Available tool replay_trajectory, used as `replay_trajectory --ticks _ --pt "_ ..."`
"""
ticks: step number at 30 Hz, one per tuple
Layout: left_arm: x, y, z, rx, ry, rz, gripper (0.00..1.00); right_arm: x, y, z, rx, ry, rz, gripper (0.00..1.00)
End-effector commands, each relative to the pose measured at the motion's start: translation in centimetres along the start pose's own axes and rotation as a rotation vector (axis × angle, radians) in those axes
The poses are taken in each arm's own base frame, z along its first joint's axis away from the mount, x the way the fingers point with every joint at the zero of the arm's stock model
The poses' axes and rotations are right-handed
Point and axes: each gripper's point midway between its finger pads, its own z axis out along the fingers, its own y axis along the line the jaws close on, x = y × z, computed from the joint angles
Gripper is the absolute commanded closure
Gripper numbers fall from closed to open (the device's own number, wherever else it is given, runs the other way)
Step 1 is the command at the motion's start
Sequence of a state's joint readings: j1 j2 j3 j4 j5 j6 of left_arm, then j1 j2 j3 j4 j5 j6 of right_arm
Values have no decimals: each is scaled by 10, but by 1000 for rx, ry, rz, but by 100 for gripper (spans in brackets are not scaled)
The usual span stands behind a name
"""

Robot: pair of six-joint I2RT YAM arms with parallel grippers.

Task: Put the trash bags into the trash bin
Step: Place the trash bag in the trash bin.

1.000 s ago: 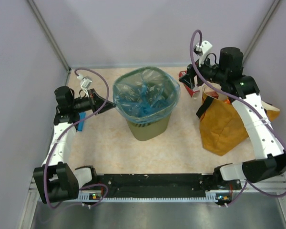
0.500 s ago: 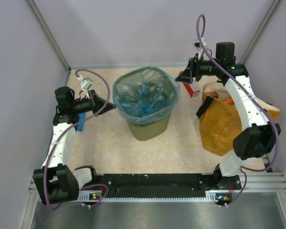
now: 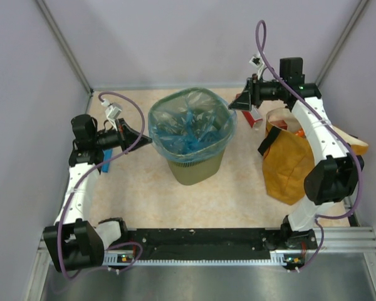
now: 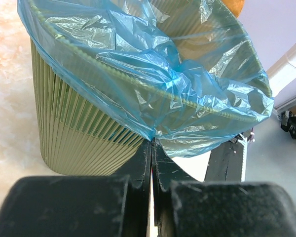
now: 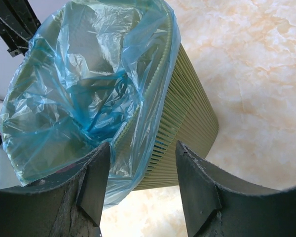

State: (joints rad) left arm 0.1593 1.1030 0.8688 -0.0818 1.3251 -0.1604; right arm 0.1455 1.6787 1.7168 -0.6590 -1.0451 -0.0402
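Observation:
The olive-green mesh trash bin (image 3: 195,168) stands mid-table, lined with a crinkly light-blue trash bag (image 3: 191,128) whose edge is folded over the rim. My left gripper (image 3: 141,137) is at the bin's left rim. In the left wrist view its jaws (image 4: 152,142) are shut on the bag's hanging edge (image 4: 158,131), beside the bin wall (image 4: 74,133). My right gripper (image 3: 234,103) hovers by the right rear rim. It stands open (image 5: 143,170), with the bag's overhang (image 5: 133,163) and the bin wall (image 5: 187,113) seen between its fingers, untouched.
A mustard-orange sack with black handles (image 3: 293,160) sits at the right, under my right arm. A flat red box (image 3: 254,116) lies between it and the bin. A small blue flat piece (image 3: 106,158) lies partly under my left arm. Walls enclose the table.
My right arm has turned its gripper by the bin's right rim, fingers now facing the bin. The left gripper has stayed shut on the bag's edge.

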Motion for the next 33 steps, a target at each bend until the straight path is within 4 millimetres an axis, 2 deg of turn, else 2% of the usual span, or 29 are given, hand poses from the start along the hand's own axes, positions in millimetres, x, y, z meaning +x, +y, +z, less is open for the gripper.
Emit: replay_trajectory --ticks 1,8,18,26,29,33 --pt "-16 -11 -3 23 -19 115 100 -10 4 -2 -40 -21 -28 45" --pt "-16 -10 -3 16 -21 125 100 -2 1 1 -53 -9 -13 46" --pt "-14 -9 -3 9 -20 125 100 8 -4 6 -84 7 13 60" --pt "-11 -8 -3 4 -19 124 100 10 1 6 -119 9 15 77" --pt "-10 -6 -3 -5 -18 135 100 11 2 6 -128 9 11 99" --pt "-6 0 -4 -35 -19 163 100 14 1 6 -121 10 -10 100"
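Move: The trash bag's loose edge, folded over the far right part of the trash bin's rim, lies almost between the right hand's open fingers: about 1 cm left, 1 cm back and 2 cm below. The bin's middle is roughly 12 cm left, 6 cm back and 16 cm down; the red box lies some 9 cm right, 13 cm ahead and 28 cm below. From the left hand, that edge is about 25 cm right, 10 cm forward and nearly level. The trash bag's overhanging edge on the right side is pinched by the right hand, which sinks slowly by about 2 cm, easing slightly left and turning some 5 degrees, while its half-open fingers close fully onto the film just outside the bin's rim. The left hand stays in place, still pinching the bag's edge on the near left side. ##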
